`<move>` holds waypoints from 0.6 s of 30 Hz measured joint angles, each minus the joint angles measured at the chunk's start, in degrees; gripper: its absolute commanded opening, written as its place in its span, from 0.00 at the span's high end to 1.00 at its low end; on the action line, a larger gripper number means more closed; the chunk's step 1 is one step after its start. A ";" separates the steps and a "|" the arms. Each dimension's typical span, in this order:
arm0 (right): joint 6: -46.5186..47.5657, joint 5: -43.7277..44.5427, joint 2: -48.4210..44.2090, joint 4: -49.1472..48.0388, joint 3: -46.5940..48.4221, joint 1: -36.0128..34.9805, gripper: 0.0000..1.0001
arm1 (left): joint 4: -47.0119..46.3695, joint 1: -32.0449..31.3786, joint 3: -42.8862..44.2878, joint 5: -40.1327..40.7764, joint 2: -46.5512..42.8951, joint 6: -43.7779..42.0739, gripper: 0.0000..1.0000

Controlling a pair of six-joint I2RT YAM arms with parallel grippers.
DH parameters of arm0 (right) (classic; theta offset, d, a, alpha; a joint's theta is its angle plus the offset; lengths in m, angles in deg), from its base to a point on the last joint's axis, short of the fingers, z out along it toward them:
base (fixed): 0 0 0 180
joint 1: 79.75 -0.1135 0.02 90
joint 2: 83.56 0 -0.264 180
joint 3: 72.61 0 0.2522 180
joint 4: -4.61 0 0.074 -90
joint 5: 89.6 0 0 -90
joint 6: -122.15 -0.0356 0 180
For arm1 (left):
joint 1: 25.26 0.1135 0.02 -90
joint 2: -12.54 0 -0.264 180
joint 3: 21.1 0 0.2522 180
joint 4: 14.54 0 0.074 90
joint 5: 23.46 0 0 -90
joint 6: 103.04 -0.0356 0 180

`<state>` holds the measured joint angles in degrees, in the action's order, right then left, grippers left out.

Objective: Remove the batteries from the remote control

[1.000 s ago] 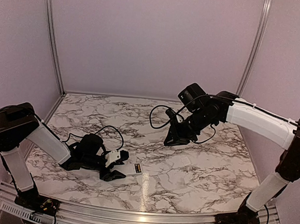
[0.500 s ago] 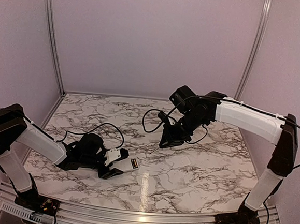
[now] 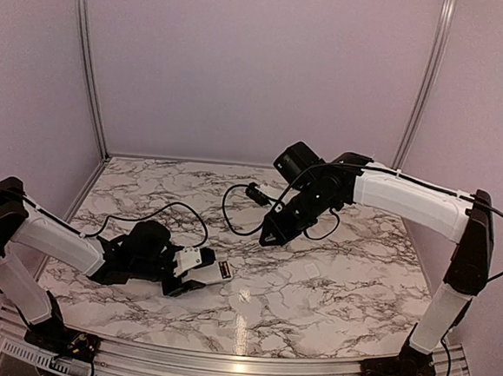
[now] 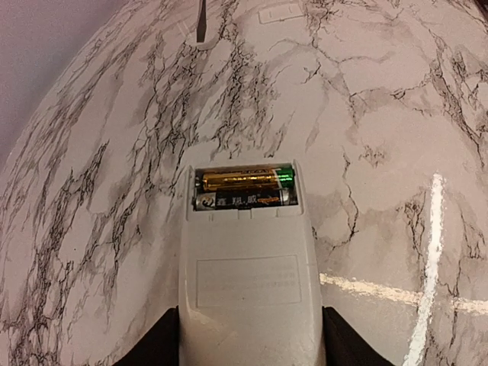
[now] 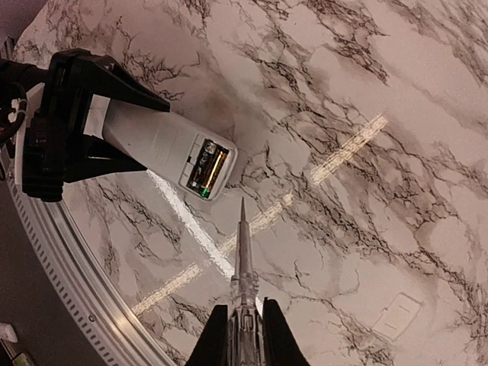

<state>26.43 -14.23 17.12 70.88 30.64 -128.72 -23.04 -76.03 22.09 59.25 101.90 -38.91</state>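
The white remote control (image 4: 248, 282) lies back-up, and my left gripper (image 4: 249, 343) is shut on its near end, one black finger on each side. Its battery recess is uncovered, with two batteries (image 4: 244, 189) side by side in it, one gold, one dark. In the top view the remote control (image 3: 213, 272) sits low over the marble, held by the left gripper (image 3: 188, 274). My right gripper (image 5: 245, 335) is shut on a slim pointed tool (image 5: 244, 259). The tool's tip hangs well away from the batteries (image 5: 207, 169), apart from the remote control (image 5: 164, 145).
The small flat white cover plate (image 3: 309, 269) lies on the marble to the right of the remote, also seen as the cover plate (image 5: 398, 316) in the right wrist view. A metal rail (image 3: 237, 365) edges the table's front. Purple walls enclose the other sides.
The right arm has swung left and forward, bringing the tool closer to the remote. The left arm has risen and drawn the remote slightly left.
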 measured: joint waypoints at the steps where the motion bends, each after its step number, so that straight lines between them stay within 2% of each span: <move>1: 0.85 0.17 -0.13 -0.13 -0.02 -0.02 1.00 | 0.33 -0.17 0.00 0.31 -0.87 -0.35 0.46; 12: 8.59 0.66 -7.32 -5.79 -3.93 -0.81 1.00 | 2.49 -0.81 1.01 5.18 -8.55 -6.78 0.45; 18: 12.74 -0.42 -7.65 -7.76 -3.93 -0.83 1.00 | 9.62 -0.83 5.38 3.61 -9.20 -9.42 0.45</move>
<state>39.17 -14.65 9.48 63.12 26.71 -129.55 -13.42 -76.86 27.47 62.86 92.70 -48.33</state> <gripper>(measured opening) 0.111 0.593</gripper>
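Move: The left hand already holds the remote control; its batteries lie about 6 cm to the right of that hand, 3 cm ahead and 4 cm lower. From the right hand, which holds the screwdriver, the batteries are some 11 cm to the left, roughly level fore and aft, and 16 cm below. The battery cover lies on the table about 10 cm to the right of the right hand, 3 cm ahead and 17 cm down. Left arm lifts the held remote about 6 cm; right raises its screwdriver 5 cm, swinging the tip forward. ##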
